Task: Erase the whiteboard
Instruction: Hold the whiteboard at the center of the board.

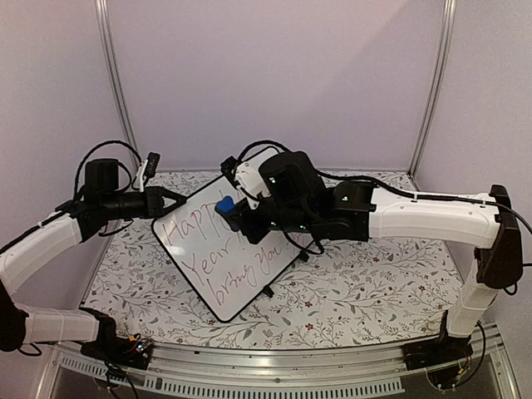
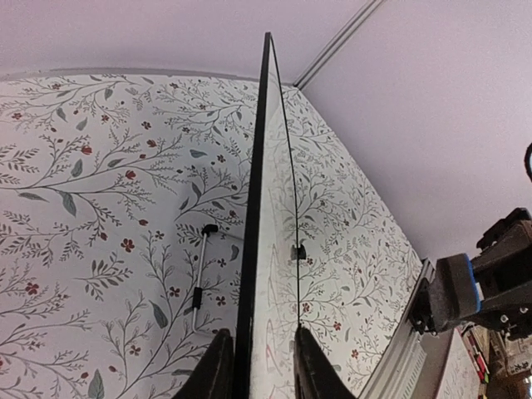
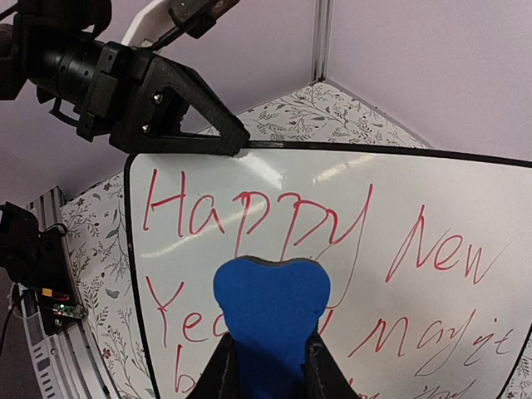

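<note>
The whiteboard stands diagonally at the table's middle, its white face covered in red handwriting. My left gripper is at the board's upper left corner. In the left wrist view its fingers press both sides of the board's black rim, shut on it. My right gripper is shut on a blue eraser. The eraser is over the top line of writing, just below the word "Happy". I cannot tell whether it touches the face.
A thin metal stand leg sticks out behind the board onto the floral tablecloth. An aluminium rail runs along the near edge. Frame posts rise at the back corners.
</note>
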You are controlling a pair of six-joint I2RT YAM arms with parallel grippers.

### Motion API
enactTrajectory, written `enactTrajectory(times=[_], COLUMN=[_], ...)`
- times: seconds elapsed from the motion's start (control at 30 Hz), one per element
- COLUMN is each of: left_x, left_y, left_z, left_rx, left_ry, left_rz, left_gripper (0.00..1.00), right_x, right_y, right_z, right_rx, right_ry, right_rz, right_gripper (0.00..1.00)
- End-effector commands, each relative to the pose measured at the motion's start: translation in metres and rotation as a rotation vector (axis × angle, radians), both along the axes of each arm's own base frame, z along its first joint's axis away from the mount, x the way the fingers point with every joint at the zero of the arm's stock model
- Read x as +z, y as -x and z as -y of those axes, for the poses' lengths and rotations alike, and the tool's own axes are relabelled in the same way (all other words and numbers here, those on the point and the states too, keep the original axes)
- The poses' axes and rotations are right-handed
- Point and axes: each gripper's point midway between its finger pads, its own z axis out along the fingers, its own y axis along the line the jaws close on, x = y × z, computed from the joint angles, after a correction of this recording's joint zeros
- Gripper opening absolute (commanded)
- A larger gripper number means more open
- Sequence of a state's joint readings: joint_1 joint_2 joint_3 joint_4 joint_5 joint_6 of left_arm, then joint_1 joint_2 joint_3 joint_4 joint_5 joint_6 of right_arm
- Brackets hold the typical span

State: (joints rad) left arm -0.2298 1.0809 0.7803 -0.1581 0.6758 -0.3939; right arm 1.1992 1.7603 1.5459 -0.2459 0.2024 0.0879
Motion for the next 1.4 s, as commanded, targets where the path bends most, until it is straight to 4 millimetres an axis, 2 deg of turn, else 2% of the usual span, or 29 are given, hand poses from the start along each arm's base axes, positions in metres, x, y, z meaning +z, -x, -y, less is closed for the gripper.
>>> enactTrajectory(times=[0.0,0.2,0.3,0.37,0.43,0.57,0.63,0.73,0.83,0.87,0.93,0.97,1.03,1.13,1.27,1.37], left_x=[-0.002,-0.003,-0.003,-0.005,-0.006,-0.004,0.0,0.004,-0.001,-0.002,-0.004,-0.004,-0.002,-0.004,-0.011,-0.017], left_y=[0.008,0.01,0.01,0.009,0.008,0.007,0.008,0.008,0.004,0.004,0.004,0.004,0.004,0.004,0.001,0.0], left_z=[0.005,0.003,0.003,0.001,0.001,-0.003,-0.005,-0.007,-0.008,-0.009,-0.009,-0.009,-0.01,-0.012,-0.013,-0.015], left_rx=[-0.042,-0.037,-0.035,-0.027,-0.023,-0.009,-0.005,0.007,0.013,0.014,0.015,0.015,0.019,0.029,0.035,0.045], left_ry=[0.028,0.029,0.029,0.026,0.025,0.028,0.031,0.034,0.032,0.032,0.032,0.031,0.03,0.022,0.008,-0.007], left_rz=[0.006,0.012,0.012,0.007,0.005,0.008,0.021,0.039,0.017,0.01,0.006,0.009,0.014,0.011,-0.011,-0.032], left_gripper=[0.25,0.33,0.36,0.38,0.41,0.45,0.47,0.5,0.52,0.53,0.55,0.57,0.6,0.62,0.68,0.68], right_x=[0.007,-0.006,0.003,0.01,0.018,0.013,0.015,0.022,0.023,0.024,0.017,0.016,0.031,0.012,0.021,0.024], right_y=[-0.014,-0.011,-0.01,-0.017,-0.012,-0.032,-0.027,-0.038,-0.029,-0.032,-0.04,-0.036,-0.034,-0.045,-0.024,-0.026], right_z=[0.001,-0.006,-0.003,0.004,-0.001,0.011,0.01,0.019,0.017,0.02,0.027,0.022,0.02,0.027,0.025,0.037], right_rx=[-0.101,-0.07,-0.059,-0.102,-0.036,-0.134,-0.067,-0.136,-0.073,-0.093,-0.147,-0.108,-0.076,-0.144,-0.033,-0.064], right_ry=[0.02,0.073,0.063,0.057,0.004,0.057,0.01,0.025,-0.011,0.009,0.019,-0.011,-0.024,0.069,-0.011,-0.036], right_rz=[0.003,-0.042,-0.05,-0.022,-0.051,-0.026,-0.058,-0.052,-0.077,-0.076,-0.057,-0.065,-0.067,-0.065,-0.08,-0.044], right_gripper=[0.15,0.15,0.15,0.16,0.16,0.15,0.15,0.14,0.15,0.15,0.15,0.15,0.15,0.15,0.15,0.17])
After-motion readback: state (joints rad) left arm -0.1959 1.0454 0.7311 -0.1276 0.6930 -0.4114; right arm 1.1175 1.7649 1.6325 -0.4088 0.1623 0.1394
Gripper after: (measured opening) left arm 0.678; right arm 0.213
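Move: The left hand is astride the whiteboard's top edge near its left end; the middle of the whiteboard lies about 5 cm ahead, 10 cm to its right and 13 cm below. The board's top left corner is some 6 cm back and 8 cm to its left, roughly level in height. From the right hand, the board's middle is about 12 cm ahead, 4 cm left and 16 cm down, and the eraser it holds sits about 2 cm ahead and 3 cm left, at hand height. The left hand stays almost in place on the whiteboard's top edge and opens its fingers from their pinch to about two-thirds wide, ending its squeeze with the edge still between the pads. Meanwhile the right hand keeps its grip on the blue eraser and carries it, clear of the surface, about 3 cm forward and 2.5 cm to the right, sideways across the written face, with a few degrees of wrist turn and small bobs up and down. ##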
